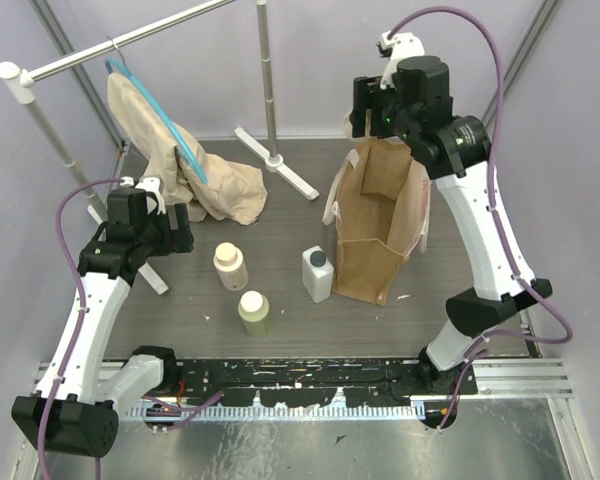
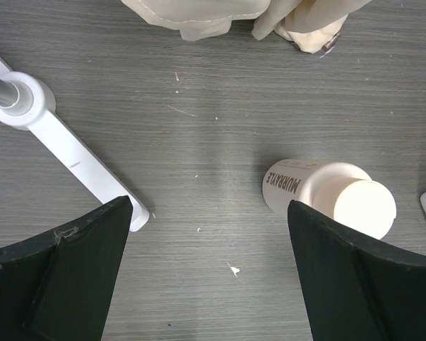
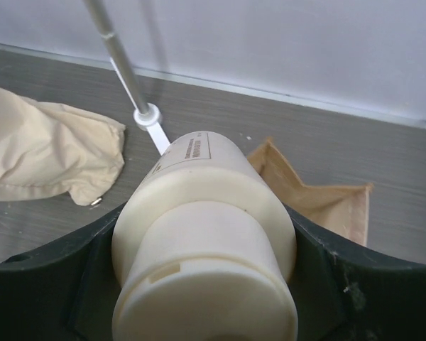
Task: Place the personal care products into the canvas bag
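Note:
A round cream bottle (image 3: 206,241) fills the right wrist view, and my right gripper (image 3: 204,298) is shut on it. That gripper (image 1: 372,118) hangs high over the back rim of the tan canvas bag (image 1: 380,225), whose open mouth (image 3: 319,195) shows just beyond the bottle. Three more products stand on the table left of the bag: a cream bottle (image 1: 230,265), a yellowish bottle (image 1: 254,312) and a white rectangular bottle with a dark cap (image 1: 317,273). My left gripper (image 1: 183,237) is open, well above the table, and the cream bottle (image 2: 326,195) stands just beyond its right finger (image 2: 369,284).
A beige cloth (image 1: 195,165) hangs from a blue hanger on a metal rack at the back left. One white rack foot (image 2: 71,160) lies by my left gripper and another (image 1: 278,160) lies left of the bag. Grey walls close in the sides.

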Robot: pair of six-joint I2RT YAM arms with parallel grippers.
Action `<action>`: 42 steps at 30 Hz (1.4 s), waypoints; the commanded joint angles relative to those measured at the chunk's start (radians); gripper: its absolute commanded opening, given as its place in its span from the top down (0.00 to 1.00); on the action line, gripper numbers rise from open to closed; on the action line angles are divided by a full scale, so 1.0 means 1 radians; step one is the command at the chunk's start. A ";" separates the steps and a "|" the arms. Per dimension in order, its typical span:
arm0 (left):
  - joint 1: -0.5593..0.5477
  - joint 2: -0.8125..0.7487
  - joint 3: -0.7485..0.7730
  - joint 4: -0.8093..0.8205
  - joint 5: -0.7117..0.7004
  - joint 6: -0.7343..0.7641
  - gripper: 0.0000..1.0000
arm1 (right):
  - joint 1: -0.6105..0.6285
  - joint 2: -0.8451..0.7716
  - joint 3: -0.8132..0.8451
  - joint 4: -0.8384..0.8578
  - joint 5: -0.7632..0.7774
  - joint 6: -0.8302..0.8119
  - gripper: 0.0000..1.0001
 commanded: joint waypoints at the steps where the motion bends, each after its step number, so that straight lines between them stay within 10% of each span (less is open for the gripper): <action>1: 0.002 0.001 -0.016 0.028 0.023 -0.010 0.02 | -0.051 -0.071 -0.091 0.096 -0.010 0.026 1.00; 24: 0.002 -0.012 -0.001 0.001 0.010 -0.006 0.02 | -0.211 -0.114 -0.801 0.434 -0.084 0.034 1.00; 42: 0.002 0.003 0.010 -0.013 -0.005 -0.011 0.02 | -0.212 0.080 -0.786 0.521 -0.049 -0.033 0.99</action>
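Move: From the right hand, which already holds the white bottle high up, the canvas bag's middle lies about 8 cm to the right, 2 cm back and some 32 cm below. The black-capped bottle stands about 14 cm back, 8 cm to the left and 36 cm down; the rack foot is some 20 cm ahead, 18 cm left and 42 cm down. From the left hand, the bag is roughly 10 cm ahead, 50 cm to the right and 9 cm lower. Keep the right fingers shut on the white bottle and lower it some 30 cm through the open mouth of the canvas bag, going about 8 cm to the right early in the descent. Tip the hand nose-down by roughly 25 degrees on the way, then slow near the bottom and ease a few centimetres forward inside the bag. ##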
